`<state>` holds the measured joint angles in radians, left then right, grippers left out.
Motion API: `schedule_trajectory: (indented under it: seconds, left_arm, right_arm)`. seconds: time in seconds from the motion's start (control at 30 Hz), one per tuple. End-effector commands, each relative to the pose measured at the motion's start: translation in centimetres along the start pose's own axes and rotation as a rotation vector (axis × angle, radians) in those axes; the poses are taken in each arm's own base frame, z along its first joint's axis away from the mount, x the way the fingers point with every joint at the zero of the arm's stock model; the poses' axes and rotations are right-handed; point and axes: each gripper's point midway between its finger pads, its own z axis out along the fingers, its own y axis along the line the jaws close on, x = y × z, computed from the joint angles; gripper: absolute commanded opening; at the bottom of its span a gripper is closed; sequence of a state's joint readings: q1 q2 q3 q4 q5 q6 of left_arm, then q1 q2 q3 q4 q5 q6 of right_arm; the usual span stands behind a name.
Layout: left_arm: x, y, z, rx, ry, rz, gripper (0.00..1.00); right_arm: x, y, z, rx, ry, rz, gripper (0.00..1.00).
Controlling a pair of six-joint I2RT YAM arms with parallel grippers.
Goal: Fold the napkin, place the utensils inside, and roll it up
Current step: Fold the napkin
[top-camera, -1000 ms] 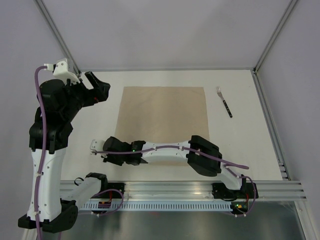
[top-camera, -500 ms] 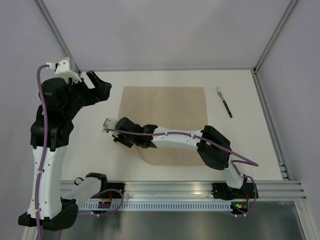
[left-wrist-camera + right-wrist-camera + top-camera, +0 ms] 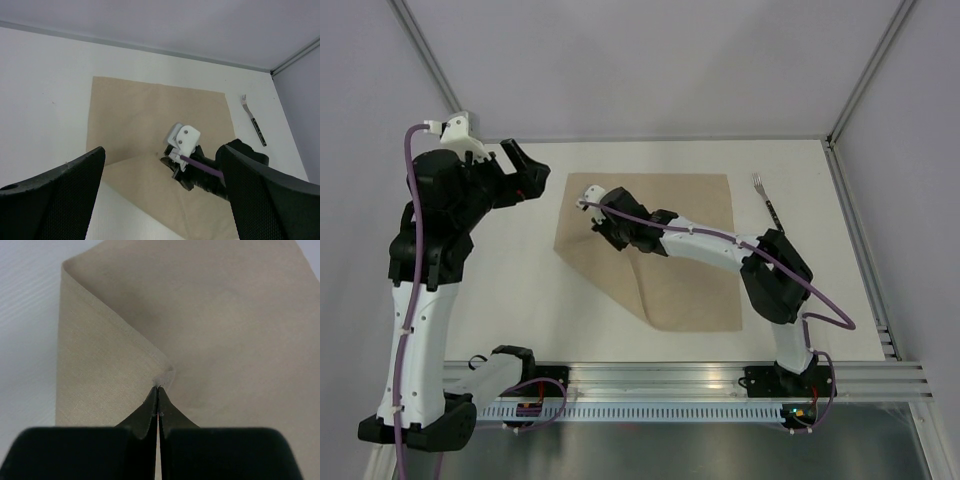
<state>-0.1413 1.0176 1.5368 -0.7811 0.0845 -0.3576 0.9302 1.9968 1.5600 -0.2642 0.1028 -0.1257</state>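
Note:
The tan napkin [image 3: 690,270] lies mid-table with its near-left corner lifted and folded over toward the far right. My right gripper [image 3: 607,232] is shut on that corner, pinching it at the fingertips [image 3: 158,386]; the napkin [image 3: 225,330] spreads out beneath. From the left wrist view, the right gripper [image 3: 172,165] hovers over the napkin [image 3: 130,110]. My left gripper [image 3: 525,170] hangs open and raised off the napkin's far-left corner, holding nothing [image 3: 162,150]. One utensil, a dark-handled fork [image 3: 768,205], lies to the right of the napkin, also seen as a fork [image 3: 254,121] in the left wrist view.
The white table [image 3: 500,270] is bounded by grey walls with a metal post [image 3: 855,215] on the right. An aluminium rail [image 3: 670,385] runs along the near edge with the arm bases.
My right gripper has carried the napkin's near-left corner away from the near edge toward the far right, folding a diagonal flap over. The left gripper shifted slightly right and stayed open.

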Motion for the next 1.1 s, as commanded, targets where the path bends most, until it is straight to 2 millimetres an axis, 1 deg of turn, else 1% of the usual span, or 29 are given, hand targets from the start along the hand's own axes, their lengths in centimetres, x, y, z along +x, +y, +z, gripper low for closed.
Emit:
schedule_trajectory:
  seconds: [0.0,0.03,0.1,0.13,0.2,0.23,0.3,0.33,0.4,0.43,0.47,0.63,0.77,0.8,0.9,1.0,1.07]
  left_arm:
    - [-0.5,-0.7,0.4,0.041,-0.017,0.004,0.99]
    - [-0.5,-0.7,0.5,0.043,-0.016,0.004,0.99]
    - [-0.4,-0.8,0.8,0.048,-0.01,0.003,0.99]
    - [-0.3,-0.7,0.8,0.048,-0.006,0.003,0.99]
    - [-0.3,-0.9,1.0,0.053,-0.008,0.005,0.99]
    - [-0.2,-0.9,1.1,0.055,-0.002,0.005,0.99]
    - [-0.2,-0.9,1.2,0.056,-0.003,0.007,0.99]
    - [-0.1,-0.8,1.3,0.056,0.002,0.006,0.99]
    - [-0.1,-0.9,1.5,0.062,0.001,0.006,0.99]
    - [0.0,-0.8,1.6,0.059,0.003,0.006,0.99]
    - [0.1,-0.9,1.7,0.064,0.008,0.005,0.99]
    - [0.4,-0.9,2.2,0.069,0.016,0.005,0.99]
    - [0.5,-1.0,2.5,0.075,0.022,0.003,0.99]
    - [0.5,-1.0,2.6,0.077,0.021,0.003,0.99]
    - [0.5,-1.0,2.8,0.078,0.024,0.003,0.99]
    - [0.5,-1.0,2.9,0.08,0.025,0.003,0.99]
    - [0.6,-1.1,2.9,0.083,0.028,0.003,0.99]
  right_arm:
    - [-1.5,-3.4,-2.1,0.061,-0.05,0.028,0.0]
    - [-1.2,-4.7,-2.1,0.078,-0.046,0.042,0.0]
    - [-0.7,-5.9,-2.2,0.099,-0.037,0.051,0.0]
    - [-0.5,-6.9,-2.2,0.115,-0.039,0.064,0.01]
    - [0.2,-7.9,-2.2,0.128,-0.025,0.074,0.01]
    - [0.5,-8.9,-2.3,0.145,-0.023,0.085,0.0]
    - [1.1,-9.8,-2.3,0.159,-0.015,0.095,0.0]
    - [1.3,-10.7,-2.4,0.172,-0.013,0.104,0.0]
    - [1.8,-11.7,-2.5,0.188,-0.006,0.111,0.01]
    - [2.1,-12.7,-2.6,0.203,-0.004,0.122,0.0]
    - [2.4,-13.1,-2.6,0.211,0.001,0.125,0.0]
    - [3.3,-16.4,-3.2,0.26,0.005,0.16,0.0]
    - [4.0,-18.4,-3.7,0.295,0.009,0.182,0.0]
    - [4.1,-19.3,-3.9,0.31,0.008,0.192,0.0]
    - [4.3,-20.5,-4.1,0.327,0.004,0.207,0.0]
    - [4.9,-22.2,-4.4,0.349,0.005,0.225,0.0]
    - [5.2,-22.8,-4.4,0.36,0.007,0.233,0.0]
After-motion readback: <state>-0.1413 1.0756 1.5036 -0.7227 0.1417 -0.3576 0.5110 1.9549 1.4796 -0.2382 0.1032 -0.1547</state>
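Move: The napkin's near-left corner is already pinched in the right fingers, about 4 cm above the table. The far-right corner it heads towards lies some 24 cm ahead of the right hand, 31 cm to its right and 5 cm below; the napkin's far-left corner is 24 cm ahead and 16 cm left, the fork about 13 cm ahead and 40 cm right. From the left hand, that far-right corner is roughly 29 cm ahead, 42 cm right and 34 cm below. The napkin's folded-over corner is drawn on across the cloth by the right hand, some 18 cm to the right and 13 cm forward, towards the far-right corner. The hand travels nearly level, low above the napkin, turning about 25 degrees clockwise, with its shut fingers keeping their pinch. The open left hand drifts about 3 cm forward, down and slightly right, touching nothing. ##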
